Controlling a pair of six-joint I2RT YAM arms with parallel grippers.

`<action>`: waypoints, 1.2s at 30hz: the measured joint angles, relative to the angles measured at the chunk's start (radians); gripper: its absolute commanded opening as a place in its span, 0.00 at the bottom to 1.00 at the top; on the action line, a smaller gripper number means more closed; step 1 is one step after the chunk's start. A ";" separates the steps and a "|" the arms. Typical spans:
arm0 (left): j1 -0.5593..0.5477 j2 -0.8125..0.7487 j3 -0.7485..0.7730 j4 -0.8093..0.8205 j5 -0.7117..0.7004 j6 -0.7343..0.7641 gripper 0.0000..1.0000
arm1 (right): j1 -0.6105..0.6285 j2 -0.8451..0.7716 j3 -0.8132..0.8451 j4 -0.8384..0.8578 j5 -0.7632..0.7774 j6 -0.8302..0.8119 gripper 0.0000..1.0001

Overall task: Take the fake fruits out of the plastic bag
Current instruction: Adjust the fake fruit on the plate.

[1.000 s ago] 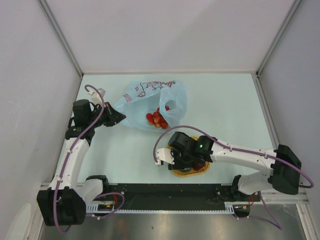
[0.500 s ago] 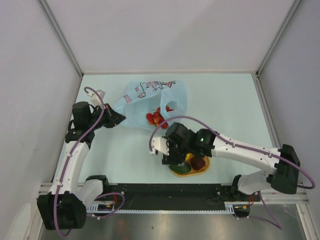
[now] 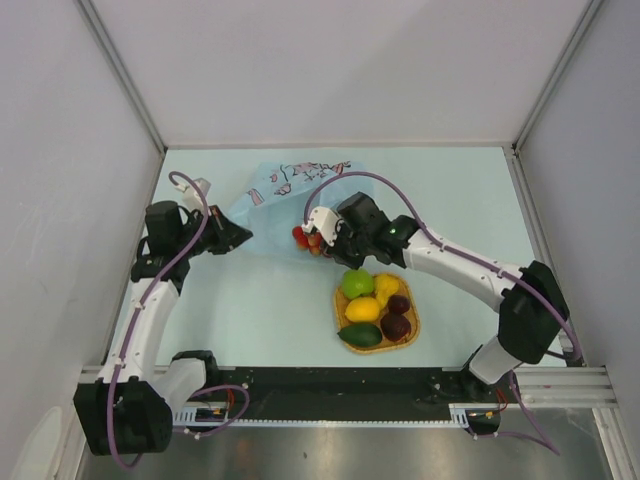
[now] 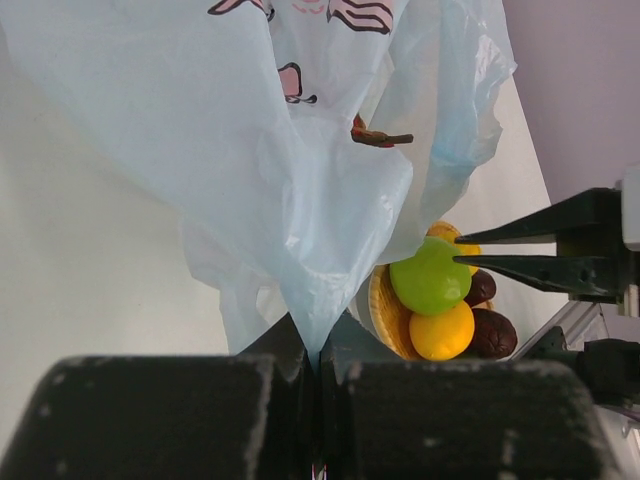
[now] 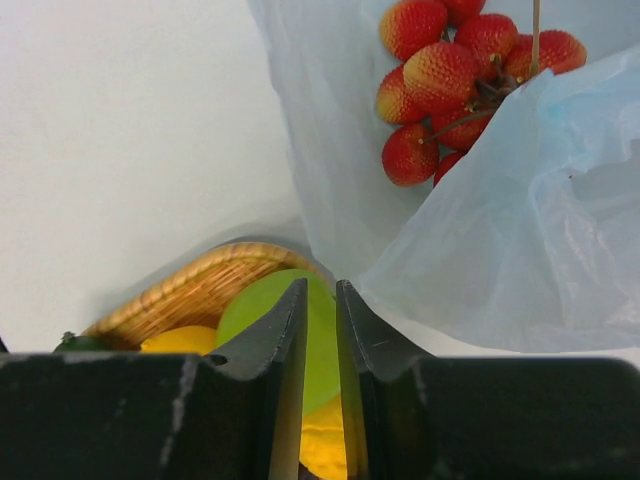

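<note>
The light-blue plastic bag (image 3: 285,190) lies at the back left, and a cluster of small red fruits (image 3: 308,238) sits in its mouth. My left gripper (image 3: 238,238) is shut on the bag's left corner (image 4: 318,335). My right gripper (image 3: 320,236) hovers at the bag's mouth, jaws almost closed with nothing between them (image 5: 320,290); the red cluster (image 5: 450,70) is just ahead. On the orange woven tray (image 3: 345,318) lie the green round fruit (image 3: 357,283), yellow lemon (image 3: 363,309), yellow pear-like fruit (image 3: 388,288), dark red fruits (image 3: 397,326) and dark green oval fruit (image 3: 360,335).
Grey walls enclose the table on the left, back and right. The tray sits near the front edge, between the arm bases. In the left wrist view the tray (image 4: 382,305) and the green fruit (image 4: 430,278) show past the hanging bag (image 4: 250,150).
My right arm has risen from the tray and swung back-left to the bag's mouth, uncovering the fruits on the tray. My left gripper has kept its hold on the bag.
</note>
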 measured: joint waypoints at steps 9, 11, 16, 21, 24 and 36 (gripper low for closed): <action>0.000 0.004 0.006 0.001 0.006 -0.006 0.00 | -0.003 0.030 -0.021 0.004 0.003 -0.005 0.24; 0.000 0.004 0.006 0.001 0.006 -0.006 0.00 | 0.005 0.030 -0.046 0.003 0.003 -0.004 0.25; 0.000 0.008 0.006 0.008 0.008 -0.008 0.00 | 0.028 0.030 -0.111 -0.006 0.003 -0.004 0.25; 0.000 0.019 0.006 0.015 0.014 -0.015 0.00 | 0.031 0.030 -0.126 -0.008 0.019 -0.004 0.30; 0.000 0.019 0.006 0.026 0.014 -0.018 0.00 | 0.038 0.030 -0.122 0.004 0.034 -0.008 0.41; 0.000 0.019 0.006 0.044 0.017 -0.026 0.00 | 0.097 0.066 0.185 0.080 -0.007 -0.030 0.45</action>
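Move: The green apple, on the near right of the half-closed right hand, lies about 6 cm back, 3 cm to the right and some 9 cm below it. The lemon is about 12 cm back and 4 cm right of the hand, the yellow pear 7 cm back and 9 cm right; the strawberries in the bag lie 2 cm ahead and 6 cm left. From the left hand the apple is some 10 cm back and 24 cm right. With its fingers only a little apart, the right hand sinks about 6 cm while drawing back some 3 cm and slightly right, onto the far upper side of the green apple to nudge it back and right into the basket. Then it opens the fingers to nearly half and lifts away, up some 11 cm and left about 8 cm with a little forward, rolling back some 15 degrees and ending above the strawberries in the bag, while the left hand keeps the bag's edge pinched, almost still. ##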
